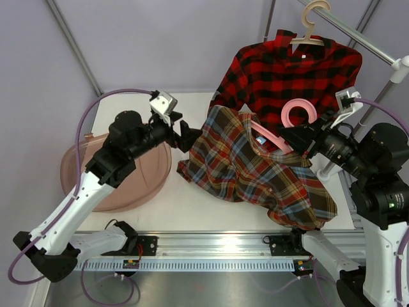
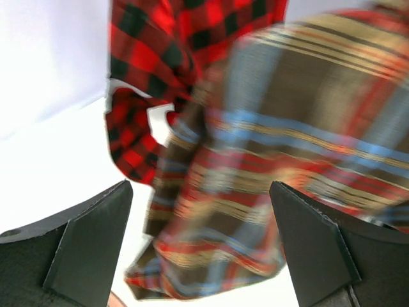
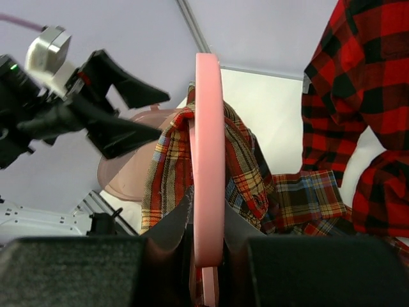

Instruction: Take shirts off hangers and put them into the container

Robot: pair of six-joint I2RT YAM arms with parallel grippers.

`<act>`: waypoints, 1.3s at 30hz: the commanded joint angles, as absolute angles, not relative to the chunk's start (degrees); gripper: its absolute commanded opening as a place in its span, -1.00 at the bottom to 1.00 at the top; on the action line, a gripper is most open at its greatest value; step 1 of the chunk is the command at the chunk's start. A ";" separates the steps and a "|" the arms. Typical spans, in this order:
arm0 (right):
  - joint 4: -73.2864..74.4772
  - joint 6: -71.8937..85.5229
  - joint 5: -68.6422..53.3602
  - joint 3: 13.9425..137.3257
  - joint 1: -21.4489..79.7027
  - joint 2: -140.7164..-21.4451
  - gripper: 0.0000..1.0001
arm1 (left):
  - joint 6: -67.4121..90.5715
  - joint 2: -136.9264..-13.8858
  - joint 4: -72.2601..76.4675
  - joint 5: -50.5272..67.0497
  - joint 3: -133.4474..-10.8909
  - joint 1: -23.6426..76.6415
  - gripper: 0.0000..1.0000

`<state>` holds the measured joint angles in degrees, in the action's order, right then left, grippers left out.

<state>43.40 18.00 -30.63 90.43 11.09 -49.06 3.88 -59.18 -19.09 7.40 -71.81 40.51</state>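
Note:
The brown, orange and blue plaid shirt (image 1: 255, 173) drapes from the pink hanger (image 1: 297, 115) down onto the white table. My right gripper (image 1: 299, 138) is shut on that hanger's hook (image 3: 209, 153), holding it edge-on with the shirt (image 3: 246, 173) hanging behind it. Wide open, my left gripper (image 1: 186, 135) hovers at the shirt's left edge; the blurred plaid cloth (image 2: 307, 128) lies ahead of its jaws, not between them. The red-and-black shirt (image 1: 287, 73) hangs on the beige hanger (image 1: 311, 25). The pinkish container (image 1: 134, 182) sits at the left, partly under the left arm.
The grey rack pole (image 1: 358, 35) carries the beige hanger at the back right, and its upright post (image 1: 370, 102) stands beside my right arm. A red-and-black sleeve (image 2: 134, 137) dangles near the left gripper. A metal rail (image 1: 211, 246) runs along the table's near edge.

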 commanded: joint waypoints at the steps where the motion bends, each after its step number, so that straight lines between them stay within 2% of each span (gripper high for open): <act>1: 44.11 18.72 -34.80 93.34 11.07 -47.55 -1.00 | 1.14 -60.90 -11.70 21.15 -71.19 31.77 0.88; 5: 44.91 19.25 -38.58 94.57 10.99 -46.50 -1.00 | 6.41 -63.71 -3.88 44.58 -69.70 22.60 0.83; 8: 45.53 19.34 -39.72 95.54 11.07 -45.88 -1.00 | 11.15 -65.47 2.52 55.84 -68.74 21.09 0.78; 11: 45.70 19.42 -40.69 95.63 11.07 -45.79 -1.00 | 20.72 -66.35 17.46 63.86 -65.49 21.18 0.78; 16: 45.00 19.60 -41.92 95.01 11.07 -45.62 -1.00 | 33.38 -69.34 33.35 72.59 -62.85 21.27 0.75; 22: 44.91 19.43 -41.14 94.83 11.07 -45.70 -1.00 | 40.69 -67.50 41.92 76.72 -60.82 21.27 0.75; 25: 45.61 18.64 -40.26 95.10 11.07 -45.62 -1.00 | 39.74 -66.02 39.74 77.26 -60.82 21.27 0.72; 27: 46.57 18.20 -38.94 95.27 11.07 -45.70 -1.00 | 29.00 -64.52 24.86 74.46 -62.39 20.40 0.70; 29: 47.46 17.41 -38.06 95.89 11.07 -45.88 -1.00 | 15.29 -60.48 10.09 60.79 -65.46 20.21 0.74; 30: 48.07 17.14 -37.45 96.24 11.07 -45.88 -1.00 | 13.64 -59.25 1.49 54.90 -66.00 20.13 0.75; 31: 48.25 16.79 -37.18 96.50 10.99 -45.97 -1.00 | 13.28 -57.41 0.10 45.71 -66.01 20.04 0.75; 34: 48.87 16.61 -37.18 97.38 11.07 -46.32 -1.00 | 11.34 -55.64 -5.00 33.90 -66.27 19.69 0.78; 36: 48.78 16.87 -37.88 97.56 11.07 -46.41 -1.00 | 10.90 -54.50 -5.62 31.65 -65.66 19.51 0.79; 39: 48.78 17.23 -38.58 97.65 11.07 -46.58 -1.00 | 11.77 -55.54 -3.08 39.96 -65.56 19.16 0.82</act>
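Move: The right hand already grips the pink hanger, whose bar centre lies about 5 cm to its left. The plaid shirt hangs from the hanger, its middle some 10 cm to the right hand's left, 1 cm back and 19 cm down. From the open left hand, the plaid shirt's middle is about 27 cm right, 7 cm back and 10 cm below; the container lies 30 cm left, 5 cm ahead, 34 cm down, and the red-black shirt 38 cm right, 18 cm ahead. Keeping its pinch on the pink hanger, the right hand draws back about 6 cm and slightly up, turning a little counter-clockwise, then all but stops. The empty left hand, wide open, juts forward 4 cm beside the plaid shirt, swings back about 9 cm and right while turning some 45 degrees clockwise, then unwinds most of that turn as it goes left, forward and up. ##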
